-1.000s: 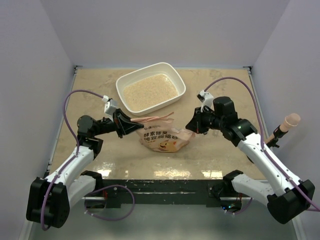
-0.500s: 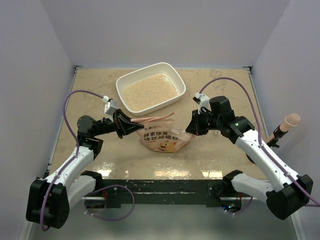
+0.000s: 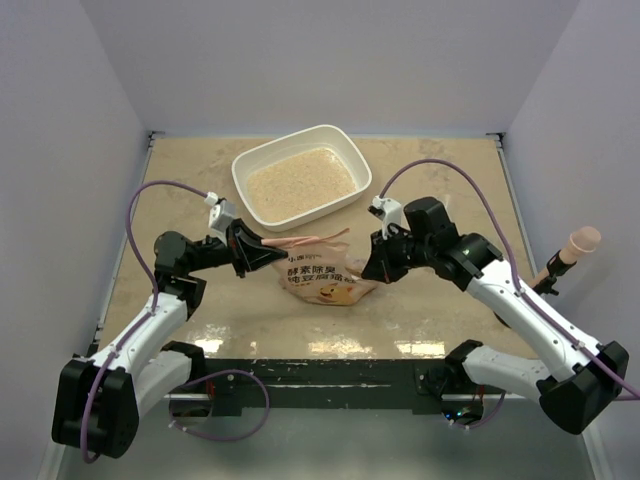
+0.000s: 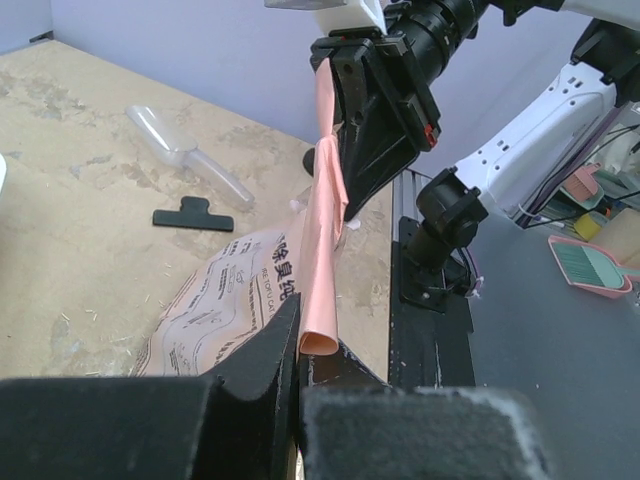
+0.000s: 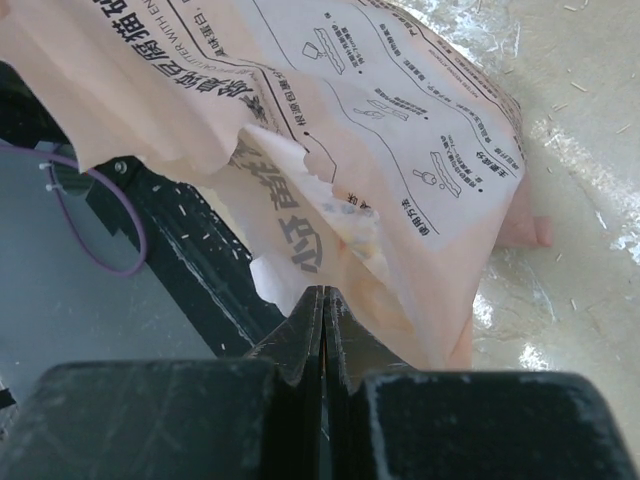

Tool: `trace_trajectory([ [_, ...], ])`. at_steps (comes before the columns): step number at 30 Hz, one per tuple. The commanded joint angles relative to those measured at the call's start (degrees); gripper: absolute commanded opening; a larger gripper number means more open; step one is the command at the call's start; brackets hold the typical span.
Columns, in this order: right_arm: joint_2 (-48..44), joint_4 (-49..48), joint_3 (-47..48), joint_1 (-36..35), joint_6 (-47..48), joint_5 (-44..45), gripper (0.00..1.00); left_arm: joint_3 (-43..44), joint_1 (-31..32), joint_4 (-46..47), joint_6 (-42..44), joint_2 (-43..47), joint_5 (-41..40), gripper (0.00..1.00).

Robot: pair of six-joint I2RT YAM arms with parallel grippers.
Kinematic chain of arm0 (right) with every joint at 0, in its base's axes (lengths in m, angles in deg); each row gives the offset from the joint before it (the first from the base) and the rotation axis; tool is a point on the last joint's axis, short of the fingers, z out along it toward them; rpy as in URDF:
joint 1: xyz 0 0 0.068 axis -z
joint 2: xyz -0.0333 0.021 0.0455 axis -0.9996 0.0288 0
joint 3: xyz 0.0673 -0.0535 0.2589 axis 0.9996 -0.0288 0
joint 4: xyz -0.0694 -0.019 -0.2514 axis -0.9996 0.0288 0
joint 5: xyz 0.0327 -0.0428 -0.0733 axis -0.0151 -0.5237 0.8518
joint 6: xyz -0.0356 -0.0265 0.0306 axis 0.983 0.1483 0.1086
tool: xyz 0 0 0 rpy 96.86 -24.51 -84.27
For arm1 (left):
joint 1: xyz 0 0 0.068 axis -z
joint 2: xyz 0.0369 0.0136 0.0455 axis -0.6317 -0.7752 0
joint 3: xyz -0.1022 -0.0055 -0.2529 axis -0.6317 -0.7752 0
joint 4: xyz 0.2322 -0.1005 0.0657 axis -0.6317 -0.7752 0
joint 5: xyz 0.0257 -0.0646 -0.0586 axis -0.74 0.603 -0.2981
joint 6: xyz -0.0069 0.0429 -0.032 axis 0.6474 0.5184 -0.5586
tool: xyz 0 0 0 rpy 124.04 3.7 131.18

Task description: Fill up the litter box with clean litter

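Note:
The white litter box (image 3: 245, 167) stands at the back middle of the table, holding pale beige clean litter (image 3: 300, 184). The orange-pink printed bag (image 3: 322, 279) is held up by its top edge in front of it. My left gripper (image 3: 249, 250) is shut on the bag's top strip (image 4: 322, 240) at its left end. My right gripper (image 3: 372, 266) is shut at the bag's right edge (image 5: 330, 265), jaws pressed together with no film between them. The two grippers face each other across the bag.
A clear plastic scoop (image 4: 180, 150) and a black clip (image 4: 195, 215) lie on the table in the left wrist view. A pink-tipped tool (image 3: 575, 247) sticks up at the right wall. The black front rail (image 3: 330, 372) runs along the table's near edge.
My right gripper has moved left and a little toward the front, pushing the bag's right end inward so the bag bunches shorter. My left gripper has stayed still.

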Motion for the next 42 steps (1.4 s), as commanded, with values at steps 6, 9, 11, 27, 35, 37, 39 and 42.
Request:
trace_trajectory([
  [6, 4.4, -1.1, 3.6, -4.6, -4.8, 7.7, 0.0, 0.1, 0.2, 7.6, -2.6, 3.3, 0.5, 0.01],
  [9, 7.5, -1.1, 4.8, -8.4, -6.3, 9.9, 0.0, -0.2, 0.4, 8.2, -2.7, 4.0, 0.0, 0.01],
  [11, 8.8, -1.0, 5.7, -11.3, -7.0, 10.3, 0.0, -0.3, 0.5, 7.6, -2.2, 4.2, -0.9, 0.01],
  [27, 10.7, -3.7, 1.6, -12.7, -8.5, 7.7, 0.07, -0.6, 1.1, 7.4, -2.4, 5.8, -1.1, 0.02],
  [35, 13.9, -5.9, 2.6, -12.7, -9.7, 9.5, 0.55, -0.7, 2.1, 7.7, -2.4, 6.3, -1.0, 0.02],
  [37, 13.1, -5.6, 3.0, -12.7, -9.9, 10.4, 0.72, -0.7, 2.3, 7.7, -2.4, 6.2, -0.8, 0.03],
  [39, 12.6, -5.0, 3.2, -12.7, -9.9, 11.0, 0.75, -0.7, 2.5, 7.6, -2.4, 6.1, -0.8, 0.03],
  [42, 11.3, -4.0, 3.7, -12.7, -9.9, 11.8, 0.75, -0.6, 2.5, 7.7, -2.4, 5.7, -0.8, 0.03],
])
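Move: The bag's torn mouth gapes about 4 cm to the right hand's left, 1 cm ahead and some 3 cm below its shut fingertips. The bag body sits roughly 9 cm left, 2 cm ahead and 9 cm below; the litter box 33 cm ahead, 14 cm left and 17 cm lower; the black clip 12 cm ahead, 11 cm right, 18 cm down. From the left hand the mouth lies about 13 cm right, level, 9 cm below. The bag's torn mouth takes the right fingers: still shut, they go about 6 cm left and 4 cm down, in two steps with a short halt between, slipping in under the upper paper layer, then spread wide near the end of the descent. The left hand keeps the bag's top edge pinched and eases back some 2.5 cm. ##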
